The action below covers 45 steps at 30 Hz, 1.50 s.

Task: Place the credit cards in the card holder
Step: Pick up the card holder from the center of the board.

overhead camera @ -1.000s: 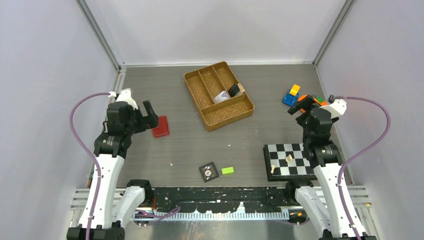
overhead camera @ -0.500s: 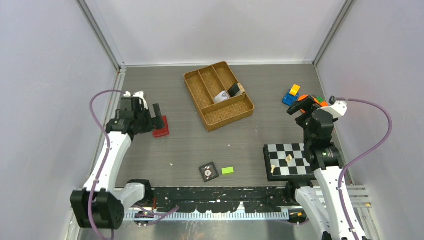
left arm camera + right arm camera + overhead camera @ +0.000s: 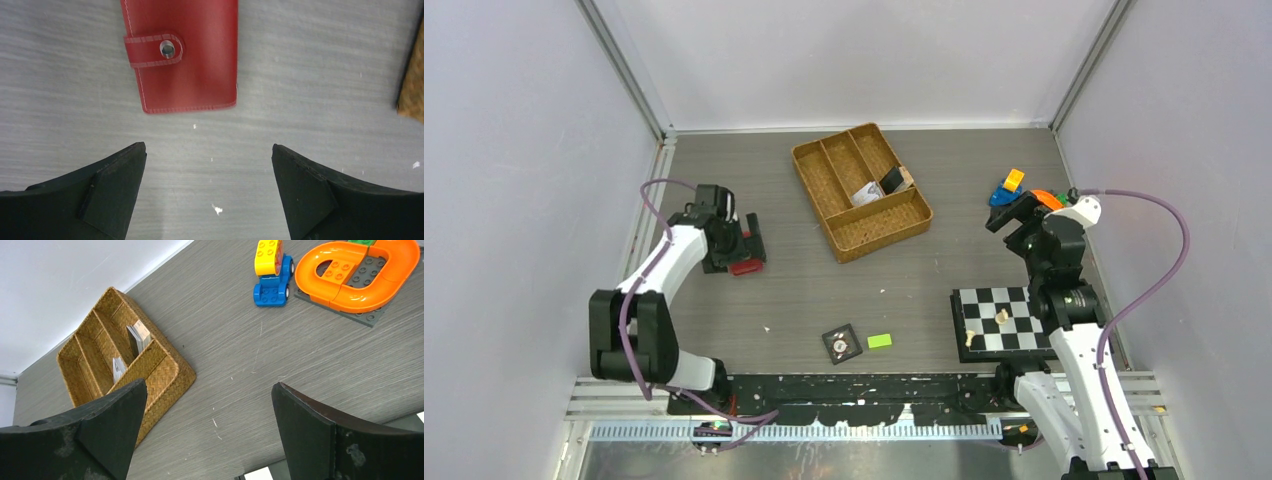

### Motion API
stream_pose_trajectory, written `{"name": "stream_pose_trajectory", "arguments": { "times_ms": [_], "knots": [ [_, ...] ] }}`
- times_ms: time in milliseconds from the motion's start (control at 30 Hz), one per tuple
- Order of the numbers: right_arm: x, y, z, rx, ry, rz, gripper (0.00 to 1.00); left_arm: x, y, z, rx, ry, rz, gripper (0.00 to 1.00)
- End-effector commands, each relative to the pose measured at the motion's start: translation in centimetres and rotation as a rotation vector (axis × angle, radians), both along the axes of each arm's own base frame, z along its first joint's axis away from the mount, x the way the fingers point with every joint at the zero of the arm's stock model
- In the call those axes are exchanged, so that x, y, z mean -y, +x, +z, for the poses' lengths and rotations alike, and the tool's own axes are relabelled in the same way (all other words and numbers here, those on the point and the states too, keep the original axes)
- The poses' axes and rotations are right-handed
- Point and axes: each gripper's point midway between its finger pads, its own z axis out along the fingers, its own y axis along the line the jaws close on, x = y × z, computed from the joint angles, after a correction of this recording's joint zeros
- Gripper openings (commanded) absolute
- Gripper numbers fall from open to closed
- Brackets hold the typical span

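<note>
The red card holder [image 3: 182, 55] lies shut on the table, its tab snapped, just ahead of my left gripper [image 3: 209, 150], which is open and empty above the table. In the top view the left gripper [image 3: 749, 238] hangs over the card holder [image 3: 746, 266] and hides most of it. Two cards [image 3: 139, 337] stand on edge in the woven tray [image 3: 165, 372]; they show in the top view [image 3: 865, 193] too. My right gripper [image 3: 209, 386] is open and empty, high at the right [image 3: 1012, 208], well apart from the tray.
The woven tray [image 3: 824, 175] sits mid-table at the back. A chessboard [image 3: 1016, 330] lies front right. A toy car [image 3: 272, 270] and an orange track [image 3: 357, 275] lie at the far right. A black dial tile [image 3: 841, 343] and a green block [image 3: 880, 341] lie at the front.
My left arm has stretched out and lowered, bringing its gripper over the red card holder. My right gripper has shifted a little to the left.
</note>
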Motion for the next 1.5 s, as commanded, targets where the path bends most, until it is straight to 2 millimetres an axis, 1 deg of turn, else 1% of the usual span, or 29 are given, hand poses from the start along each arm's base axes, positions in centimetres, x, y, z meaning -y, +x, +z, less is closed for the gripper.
{"name": "stream_pose_trajectory", "arguments": {
  "times_ms": [0, 167, 267, 400, 600, 667, 767, 933, 1000, 1100, 1167, 1233, 1300, 1367, 1467],
  "knots": [
    [-0.7, 0.6, 0.9, 0.045, 0.008, 0.043, 1.0, -1.2, 4.5, 0.5, 0.078, 0.071, 0.073, 1.0],
    [-0.9, 0.8, 0.8, 0.04, 0.007, 0.055, 1.0, -1.7, 5.4, -1.7, 0.015, 0.105, 0.081, 1.0],
    [-1.1, 1.0, 0.5, 0.035, 0.012, 0.065, 1.0, -1.5, 5.7, -2.7, -0.013, 0.1, 0.077, 1.0],
    [-1.6, 1.2, 0.3, 0.031, 0.019, 0.086, 1.0, -1.4, 6.2, -3.1, -0.009, 0.097, 0.074, 1.0],
    [-1.7, 1.5, -0.2, 0.024, 0.024, 0.092, 1.0, -1.9, 6.1, -4.2, -0.051, 0.132, 0.059, 0.99],
    [-1.8, 1.5, -0.3, 0.022, 0.026, 0.093, 1.0, -1.8, 6.2, -4.5, -0.063, 0.141, 0.047, 0.96],
    [-1.8, 1.5, -0.4, 0.021, 0.029, 0.096, 0.99, -2.0, 6.1, -4.7, -0.073, 0.17, 0.026, 0.88],
    [-1.8, 1.4, -0.5, 0.021, 0.028, 0.096, 0.99, -2.3, 5.9, -5.0, -0.088, 0.231, -0.008, 0.8],
    [-1.8, 1.4, -0.6, 0.02, 0.028, 0.096, 0.99, -2.0, 5.7, -5.2, -0.095, 0.251, -0.033, 0.74],
    [-1.8, 1.4, -0.5, 0.023, 0.027, 0.098, 0.99, -1.6, 5.5, -5.7, -0.116, 0.265, -0.068, 0.73],
    [-1.9, 1.3, -0.4, 0.027, 0.028, 0.1, 0.99, -1.6, 5.4, -5.9, -0.133, 0.274, -0.082, 0.68],
    [-1.9, 1.2, -0.5, 0.026, 0.027, 0.1, 0.99, -1.6, 5.3, -5.9, -0.138, 0.274, -0.084, 0.65],
    [-1.9, 1.2, -0.4, 0.027, 0.027, 0.101, 0.99, -1.3, 5.3, -5.4, -0.124, 0.259, -0.084, 0.64],
    [-2.0, 1.2, -0.5, 0.026, 0.028, 0.106, 0.99, -1.0, 5.4, -4.5, -0.091, 0.243, -0.084, 0.63],
    [-2.5, 1.3, -0.3, 0.03, 0.033, 0.136, 0.99, -0.5, 5.3, -2.4, -0.017, 0.224, -0.087, 0.6]
  ]
}}
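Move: The red card holder lies about 6 cm ahead of the left hand, 1 cm to its left and some 6 cm below. The woven box is roughly 22 cm ahead of that hand and 28 cm to its right, and a black square dial lies some 15 cm back and 21 cm to the right, both a few centimetres lower. From the right hand the card holder is about 4 cm ahead, some 58 cm to the left and 22 cm below. The card holder is pinched by its two long sides: the open left hand goes forward and down, about 5 cm each way, to straddle it, then its fingers draw in part-way and keep hold while the wrist rolls some 15 degrees, left side rising. The empty right hand drifts about 3 cm left and down, still wide open. ##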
